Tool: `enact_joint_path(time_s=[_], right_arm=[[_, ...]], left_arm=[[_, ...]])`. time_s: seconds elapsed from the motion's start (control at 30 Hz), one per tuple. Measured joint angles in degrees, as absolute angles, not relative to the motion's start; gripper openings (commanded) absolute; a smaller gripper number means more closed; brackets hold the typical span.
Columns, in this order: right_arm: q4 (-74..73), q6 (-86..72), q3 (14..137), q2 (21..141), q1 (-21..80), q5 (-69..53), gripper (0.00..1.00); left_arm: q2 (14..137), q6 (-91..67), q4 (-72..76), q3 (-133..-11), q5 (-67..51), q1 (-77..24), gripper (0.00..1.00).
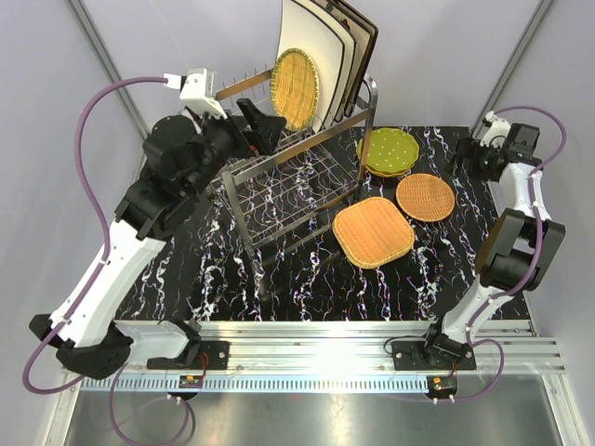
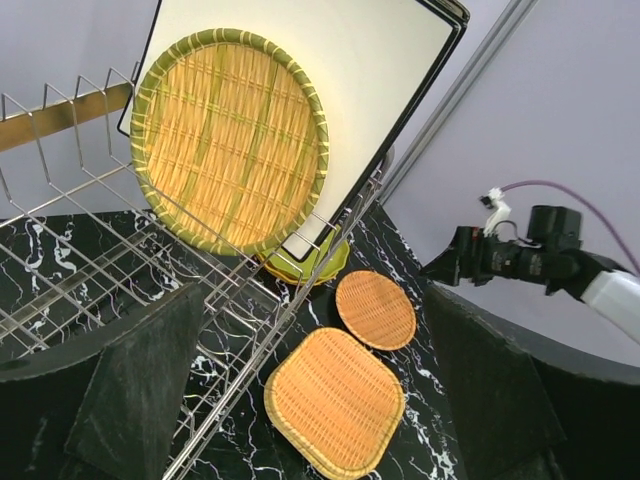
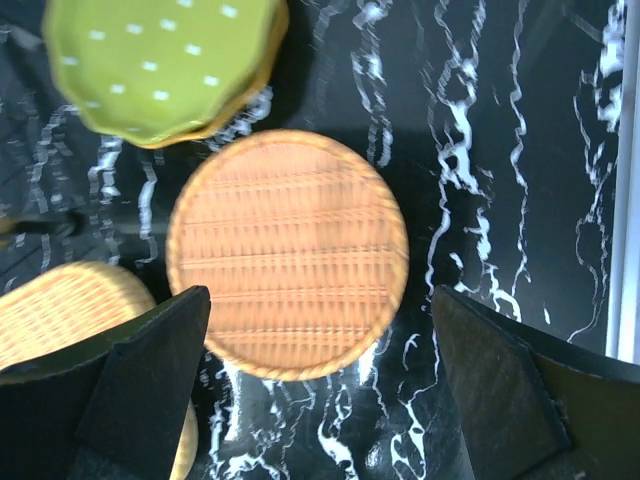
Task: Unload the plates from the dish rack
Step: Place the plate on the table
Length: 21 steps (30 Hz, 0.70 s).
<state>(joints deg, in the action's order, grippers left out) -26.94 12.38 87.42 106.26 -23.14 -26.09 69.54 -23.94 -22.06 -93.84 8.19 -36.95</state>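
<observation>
The chrome wire dish rack (image 1: 297, 181) stands mid-table. In it stand a round woven plate with a green rim (image 1: 296, 88) and several large cream square plates (image 1: 321, 51) behind it. My left gripper (image 1: 275, 125) is open and empty, just left of the woven plate (image 2: 230, 140), over the rack's wires (image 2: 300, 300). On the table to the right lie a green dotted plate (image 1: 389, 149) stacked on an orange one (image 3: 255, 85), a round wicker plate (image 1: 425, 197) and a squarish wicker plate (image 1: 373, 231). My right gripper (image 3: 320, 400) is open and empty above the round wicker plate (image 3: 288, 250).
The table is black marble-patterned, with a metal rail along the near edge (image 1: 307, 339). Grey walls and slanted frame posts (image 1: 98, 46) close in the back. The right arm (image 1: 521, 214) stands at the table's right edge; its gripper shows in the left wrist view (image 2: 450, 268).
</observation>
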Motion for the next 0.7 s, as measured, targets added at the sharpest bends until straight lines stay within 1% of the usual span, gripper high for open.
enact_joint_path(time_s=[0.17,0.3,0.53,0.7], right_arm=[[-29.78,14.44,87.74,100.14,-20.16,-27.4,1.0],[-31.66,14.59,87.83,96.09,-17.5,-28.95,1.0],[-34.09,12.84,89.23,91.2,-14.61,-32.42,1.0],[-34.59,10.09,89.65,88.2,-14.26,-34.2,1.0]], left_arm=[[74.0,-23.92,-23.99,-98.52,9.1,-36.95,0.79],[78.65,-24.58,-24.53,-102.78,9.96,-36.95,0.72],[87.92,-25.85,-26.59,-111.44,11.92,-37.12,0.65],[93.8,-27.73,-28.8,-117.05,13.74,-37.54,0.63]])
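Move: The left gripper is empty. The round woven plate in the rack stands roughly 24 cm ahead of it, 6 cm to its right and 9 cm below; the white board is some 3 cm farther out than that plate and 7 cm to its right, and the rack's front rail crosses about 11 cm ahead, 6 cm right and 15 cm below the hand. From the right hand, the round plate just laid on the table is about 3 cm ahead, 5 cm left and 13 cm below, the green plate 18 cm ahead and 17 cm left. Bring the left gripper forward and to the right about 11 cm towards the round woven plate in the rack, dipping slightly near the end, tipping the fingers down a little and narrowing them to roughly two thirds open, short of contact. Meanwhile lift the open right hand some 14 cm and carry it 11 cm left, easing back, turning it counter-clockwise and raising its fingertips. ##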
